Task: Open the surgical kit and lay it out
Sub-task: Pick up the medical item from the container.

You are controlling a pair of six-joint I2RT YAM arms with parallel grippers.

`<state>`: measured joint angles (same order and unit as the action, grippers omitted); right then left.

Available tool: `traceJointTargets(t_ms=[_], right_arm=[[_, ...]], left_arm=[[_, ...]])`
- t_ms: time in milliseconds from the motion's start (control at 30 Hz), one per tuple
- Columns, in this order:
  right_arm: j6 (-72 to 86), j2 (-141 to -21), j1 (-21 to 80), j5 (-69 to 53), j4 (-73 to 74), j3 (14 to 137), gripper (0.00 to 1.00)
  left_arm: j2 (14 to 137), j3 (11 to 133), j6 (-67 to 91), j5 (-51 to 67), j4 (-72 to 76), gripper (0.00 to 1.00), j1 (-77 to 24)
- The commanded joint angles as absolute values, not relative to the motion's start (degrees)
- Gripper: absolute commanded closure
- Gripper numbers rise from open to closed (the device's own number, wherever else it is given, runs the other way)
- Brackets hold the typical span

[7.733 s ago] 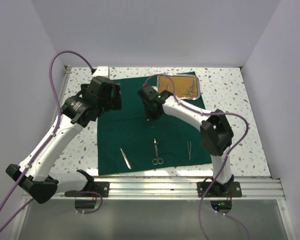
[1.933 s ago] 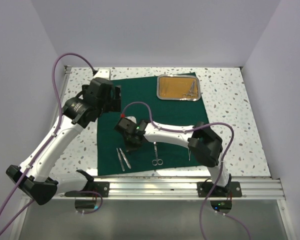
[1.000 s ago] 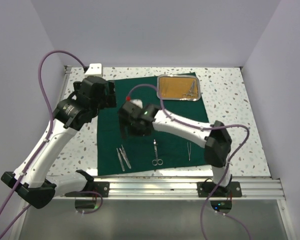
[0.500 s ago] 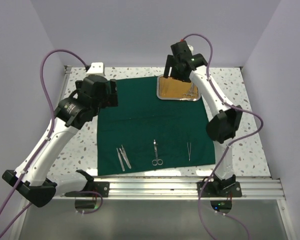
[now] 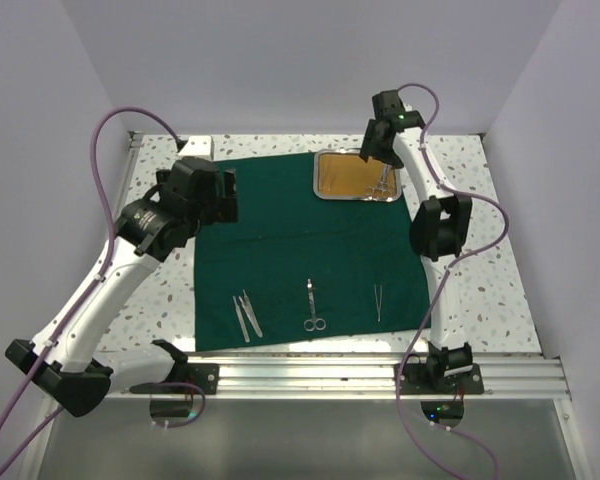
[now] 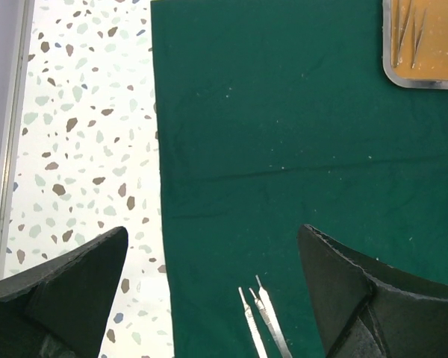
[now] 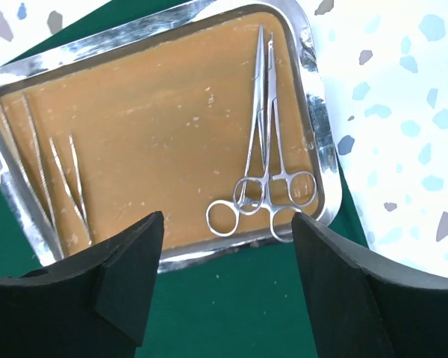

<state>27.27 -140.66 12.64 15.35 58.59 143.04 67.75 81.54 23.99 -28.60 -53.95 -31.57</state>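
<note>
The dark green cloth [image 5: 305,250] lies spread flat on the table. The steel tray [image 5: 316,180] with tan lining sits on its back right corner. Two ring-handled forceps [image 7: 265,149] lie in the tray's right side and thin tweezers [image 7: 60,179] in its left. Along the cloth's front lie two slim instruments [image 5: 246,316] side by side, scissors [image 5: 312,305] and small tweezers [image 5: 378,300]. My right gripper [image 7: 228,218] hovers open over the tray's near rim [image 7: 313,127], holding nothing. My left gripper [image 6: 213,231] hangs open above the cloth's left edge, with the two slim instruments [image 6: 265,321] below it.
The speckled tabletop [image 5: 470,200] borders the cloth on both sides. The white block [image 5: 198,147] at the back left corner is part of my left arm. A metal rail [image 5: 320,375] runs along the front edge. Walls close in the back and sides.
My right arm has swung from the cloth's left middle up to the tray at the back right, and its jaws have narrowed a little. My left arm has shifted slightly.
</note>
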Motion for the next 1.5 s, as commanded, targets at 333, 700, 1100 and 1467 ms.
traceJointTargets(t_ms=[333, 700, 1100, 1467], right_arm=[[27.77, -148.8, 9.49, 15.12, 54.14, 145.11, 0.3], [28.56, -152.66, 7.82, 14.33, 52.91, 144.67, 0.72], [29.53, -150.82, 7.91, 14.33, 52.91, 142.73, 1.0], [28.48, -140.19, 7.91, 15.38, 53.26, 140.01, 1.0]], left_arm=[[71.01, 80.24, 22.94, -28.56, -51.86, 0.0, -31.11], [74.79, 80.86, 22.15, -27.77, -50.28, 0.0, -30.24], [77.08, 81.3, 22.15, -26.02, -49.22, 0.0, -30.15], [75.85, 80.77, 22.85, -24.7, -49.22, 0.0, -30.15]])
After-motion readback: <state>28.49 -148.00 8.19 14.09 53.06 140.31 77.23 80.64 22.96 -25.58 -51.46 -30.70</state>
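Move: The forceps, lying in pairs at the tray's right end, are about 4 cm ahead of the right hand, 4 cm to its right and 10 cm below. The tray's middle is some 4 cm ahead and 4 cm to that hand's left; the tweezers in the tray lie about 3 cm ahead and 13 cm left, all similarly low. From the left hand the forceps lie roughly 30 cm ahead, 47 cm right and 27 cm below. Right hand sinks 9 cm, drifting right, pinches the forceps' shanks and rises slightly; left hand sinks about 5 cm. ##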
